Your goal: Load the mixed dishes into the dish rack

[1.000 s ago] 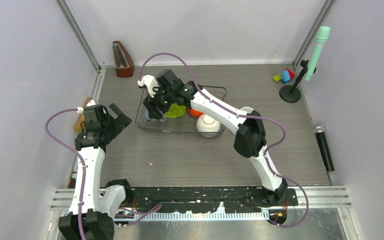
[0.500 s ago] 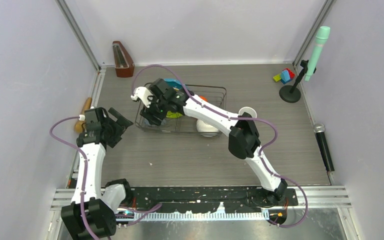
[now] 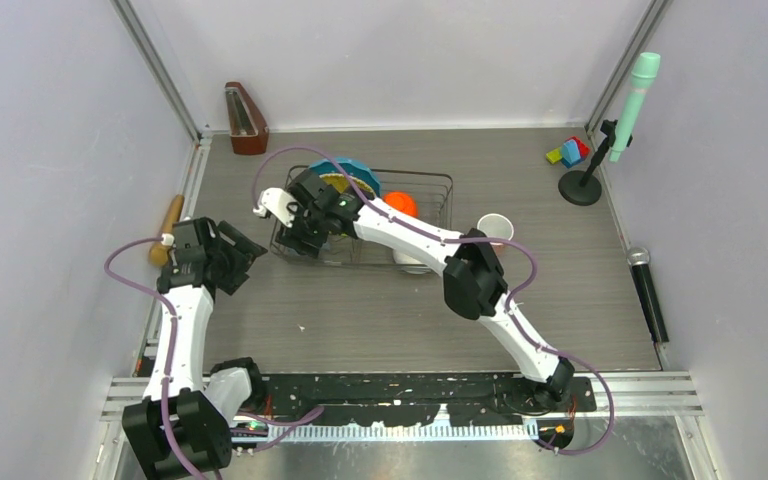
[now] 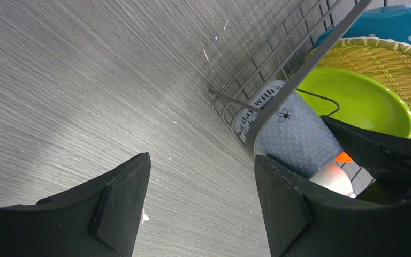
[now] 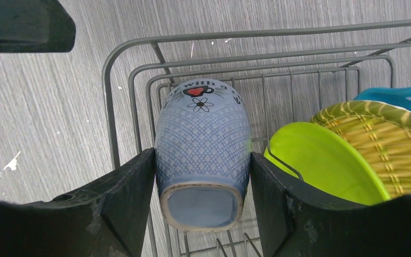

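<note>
My right gripper (image 5: pixel 202 160) is shut on the small grey-blue cup (image 5: pixel 200 139), which lies bottom toward the camera inside the left end of the dish rack (image 5: pixel 109 107). Beside it stand the lime green plate (image 5: pixel 321 160), the woven plate (image 5: pixel 385 139) and the blue dotted plate (image 5: pixel 401 96). From above, the right gripper (image 3: pixel 305 225) is over the rack (image 3: pixel 430 178), with an orange bowl (image 3: pixel 400 203) behind the arm. The left gripper (image 3: pixel 240 250) hangs open over bare table left of the rack. In its own view, its jaws (image 4: pixel 200 160) hold nothing, and the cup (image 4: pixel 294 134) shows behind the rack wire.
A light-coloured cup (image 3: pixel 495 228) stands on the table right of the rack. A wooden rolling pin (image 3: pixel 168 225) lies at the left wall. A brown metronome (image 3: pixel 245 118) stands back left. Toy blocks (image 3: pixel 568 152), a microphone stand (image 3: pixel 585 185) and a black microphone (image 3: pixel 648 290) are on the right.
The right arm has lowered the cup into the rack's left end, uncovering the blue and woven plates and orange bowl. The left gripper has drifted slightly nearer and its jaws have narrowed a little.
</note>
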Available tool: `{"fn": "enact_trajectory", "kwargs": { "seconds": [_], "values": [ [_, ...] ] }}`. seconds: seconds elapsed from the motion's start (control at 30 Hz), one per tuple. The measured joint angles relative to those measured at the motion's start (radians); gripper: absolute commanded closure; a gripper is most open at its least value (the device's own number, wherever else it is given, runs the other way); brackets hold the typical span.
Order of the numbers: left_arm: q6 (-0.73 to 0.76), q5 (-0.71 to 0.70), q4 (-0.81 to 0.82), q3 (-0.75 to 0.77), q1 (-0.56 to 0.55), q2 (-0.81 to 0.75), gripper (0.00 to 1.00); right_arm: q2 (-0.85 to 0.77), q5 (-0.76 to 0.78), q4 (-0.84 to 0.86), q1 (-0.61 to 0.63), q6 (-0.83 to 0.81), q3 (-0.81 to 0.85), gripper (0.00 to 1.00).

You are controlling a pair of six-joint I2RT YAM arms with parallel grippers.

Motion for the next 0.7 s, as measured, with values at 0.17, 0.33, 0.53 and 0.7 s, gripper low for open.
{"fn": "enact_trajectory", "kwargs": {
  "seconds": [0.17, 0.33, 0.53, 0.7],
  "values": [
    [-0.003, 0.0, 0.014, -0.009, 0.0, 0.006, 0.28, 0.029, 0.029, -0.005, 0.008, -0.004, 0.013, 0.42],
    [-0.003, 0.002, 0.024, -0.01, 0.0, 0.015, 0.28, 0.029, 0.034, -0.024, 0.009, 0.007, 0.02, 0.18],
    [-0.003, 0.003, 0.033, -0.01, 0.0, 0.015, 0.28, 0.029, 0.038, -0.053, 0.002, 0.054, 0.053, 0.01],
    [-0.002, 0.003, 0.037, -0.01, 0.0, 0.014, 0.3, 0.029, 0.014, -0.058, -0.003, 0.107, 0.069, 0.03]
  ]
}}
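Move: The right hand still grips the blue mug, bottom up, inside the rack's near-left corner. The resting spot there is about 4 cm to its left, 1 cm back and 6 cm below. The green plate stands some 8 cm to its right and 6 cm ahead; the white bowl is about 23 cm to its right, 1 cm back and a little lower. From the left hand, that corner spot lies roughly 9 cm right, 4 cm ahead and 7 cm below. Its fingers still pinching the blue mug's sides near the base, the right hand lowers it the last 1.5 cm or so straight down into the rack's near-left corner and pauses. The fingers then open wide and let go of the mug as the hand rises back about as far, the wrist turning only some 5 degrees. ##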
